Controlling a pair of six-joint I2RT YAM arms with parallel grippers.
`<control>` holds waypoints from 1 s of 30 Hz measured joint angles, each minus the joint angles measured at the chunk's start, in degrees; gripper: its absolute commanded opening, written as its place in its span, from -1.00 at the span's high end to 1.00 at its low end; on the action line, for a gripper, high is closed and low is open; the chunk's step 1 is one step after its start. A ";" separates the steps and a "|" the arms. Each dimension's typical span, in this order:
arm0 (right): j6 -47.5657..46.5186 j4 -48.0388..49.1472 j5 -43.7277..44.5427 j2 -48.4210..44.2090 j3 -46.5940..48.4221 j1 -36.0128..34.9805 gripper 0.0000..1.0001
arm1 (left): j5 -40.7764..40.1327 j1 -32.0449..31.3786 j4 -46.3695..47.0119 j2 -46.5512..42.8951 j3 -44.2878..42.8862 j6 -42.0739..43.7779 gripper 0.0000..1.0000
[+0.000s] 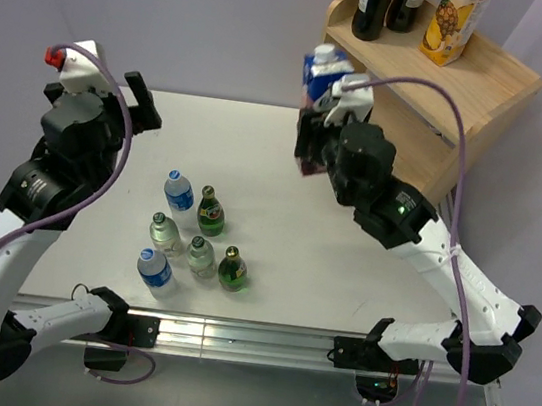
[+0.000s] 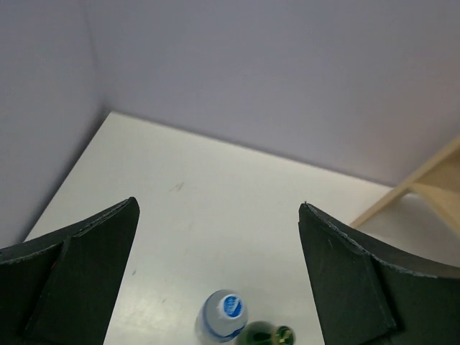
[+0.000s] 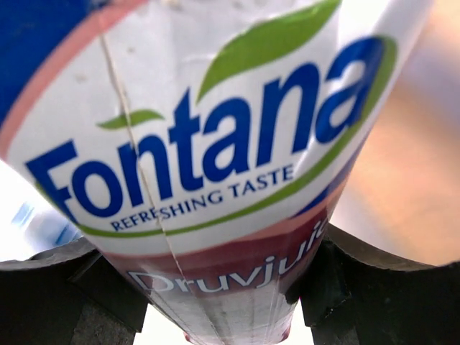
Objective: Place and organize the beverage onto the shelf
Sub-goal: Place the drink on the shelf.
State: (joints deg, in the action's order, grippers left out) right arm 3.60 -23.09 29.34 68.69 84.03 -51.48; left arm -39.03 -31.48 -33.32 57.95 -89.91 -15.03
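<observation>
My right gripper is shut on a blue-topped juice carton, held just left of the light wooden shelf. The right wrist view is filled by that carton, labelled Fontana, with the right gripper pinching its lower part. Two dark cola bottles and a yellow pineapple carton stand on the shelf's top tier. Several small bottles stand on the table: water bottles, green glass ones. My left gripper hangs open and empty above the table's left side. Between the fingers of the left gripper, far below, show a water bottle and a green bottle.
The white table ends in a metal rail at the near edge. A grey wall runs behind the table and shelf. A corner of the shelf shows at the right of the left wrist view. A purple cable loops over each arm.
</observation>
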 measured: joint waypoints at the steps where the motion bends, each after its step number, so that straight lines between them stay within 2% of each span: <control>1: -1.81 0.46 3.72 2.10 3.87 0.85 0.91 | -0.11 1.42 -1.01 -0.17 1.62 -1.27 -0.99; 4: -5.90 3.65 10.69 5.33 10.10 3.26 0.91 | -0.24 2.84 -2.58 -2.80 8.70 -4.59 -0.99; 8: -12.13 7.87 18.49 8.17 15.93 6.80 0.92 | -0.98 2.93 -3.41 -10.58 20.59 -7.45 -0.99; 12: -16.94 11.56 23.65 12.20 22.29 11.37 0.93 | -4.26 2.97 -3.93 -16.72 28.06 -9.18 -0.99; 16: -19.74 12.98 27.19 16.68 29.35 15.47 0.93 | -3.32 3.02 -1.64 -22.62 35.17 -10.01 -0.99; 23: -23.91 15.91 30.23 23.87 39.23 19.23 0.94 | -2.51 3.02 -0.96 -26.12 37.57 -11.21 -0.99; 30: -27.65 20.98 31.91 30.12 41.44 23.65 0.95 | -2.05 3.08 -0.35 -26.38 37.59 -11.41 -0.99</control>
State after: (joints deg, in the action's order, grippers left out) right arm -24.05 -2.11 61.25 98.80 125.47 -27.83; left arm -41.08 -28.40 -33.67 31.57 -52.31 -26.44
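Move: The right hand, already gripping the grape-juice carton, has the upper shelf's free spot some 15 cm ahead, 21 cm right and 5 cm up. Similarly high, the pineapple carton stands about 20 cm ahead and 20 cm right, the nearer cola bottle 22 ahead and 7 right, the other 24 ahead and 12 right. From the empty left hand, the spot is roughly 16 cm ahead, 50 cm right and about level. Turning clockwise, the right hand swings its carton 20 cm right, up and forward over the shelf; left sinks. ##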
